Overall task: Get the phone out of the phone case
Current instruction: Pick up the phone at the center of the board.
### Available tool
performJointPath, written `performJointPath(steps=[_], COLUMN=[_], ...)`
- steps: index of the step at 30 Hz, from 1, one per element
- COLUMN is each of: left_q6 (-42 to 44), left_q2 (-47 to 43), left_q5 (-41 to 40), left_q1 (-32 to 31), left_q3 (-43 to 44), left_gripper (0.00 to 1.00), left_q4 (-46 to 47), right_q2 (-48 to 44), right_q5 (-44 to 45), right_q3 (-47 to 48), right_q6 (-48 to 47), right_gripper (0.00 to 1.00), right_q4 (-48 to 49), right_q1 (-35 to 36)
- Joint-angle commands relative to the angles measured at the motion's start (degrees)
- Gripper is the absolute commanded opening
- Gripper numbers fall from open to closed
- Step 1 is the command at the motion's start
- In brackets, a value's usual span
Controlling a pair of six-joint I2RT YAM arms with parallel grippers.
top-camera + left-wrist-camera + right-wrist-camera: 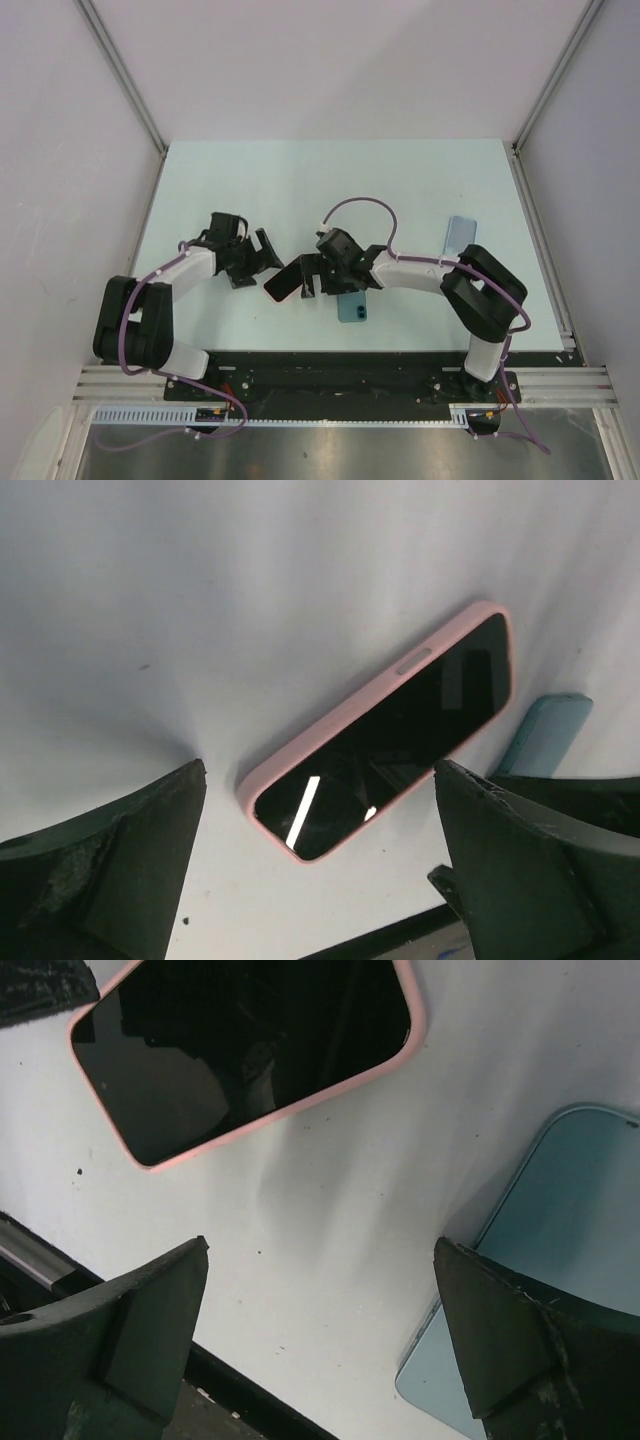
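The phone lies flat on the table, black screen up, inside its pink phone case. In the top view it shows as a dark slab between the two grippers. My left gripper hovers over the phone's near end, open, with a finger on each side and nothing between them. My right gripper is also open, over bare table just beside the phone, whose pink case rim shows at the top of that view. Neither gripper touches the phone.
A teal phone-shaped slab lies near the table's front edge under the right arm; the same teal slab sits by my right finger. A second light blue slab lies further right. The black front rail borders the table.
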Motion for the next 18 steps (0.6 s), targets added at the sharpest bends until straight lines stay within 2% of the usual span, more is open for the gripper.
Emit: performJointPath(steps=[1,6,11,14,18], left_q6=[-0.53,-3.69,-7.55,-8.79,-8.45], left_q2=[0.40,2.87,0.67,-2.83,-6.71], left_q5=[11.76,19.35,24.96,26.30,24.46], left_q1=[-0.42,-1.73,-3.58,-3.58,0.01], left_q3=[-2.66,-6.00,-8.55,-10.31,-9.61], left_gripper=[1.00,0.99,0.98,0.98,0.99], left_q4=[8.44,13.82,17.34,17.87,15.24], right_q2=[1.12,1.57,-0.18,0.25,2.18], right_q5=[1.43,-5.96,-10.35,-13.17,-15.19], right_q3=[-0.58,-2.07,-3.04,-3.48,-3.48], right_q6=[1.10,4.88,8.92,10.68,13.93], right_gripper=[1.00,1.00,1.00,1.00,1.00], right_q4=[-2.20,5.26,9.93,12.49,18.01], right_q1=[-1.92,-5.00,-7.64,-8.61,-8.26])
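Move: The phone in the pink case lies slantwise, its near-left end close under my open left fingers. Its middle is about 5 cm to the right of my left hand, barely 1 cm ahead, and some 2 cm below. From my right hand the same phone is about 9 cm left and 4 cm ahead. The bare teal phone lies roughly 8 cm to the right of my right hand, about level with it, and also some 2 cm down. With both grippers staying open, I swing the phone's slant round between them. My left hand sweeps about 7 cm right, then also draws some 4 cm back, its left side dipping over 20 degrees, and its left finger pushes the phone's near-left end rightward. Meanwhile my right hand eases about 3.5 cm forward along the phone's right side, its left side tipping up. ##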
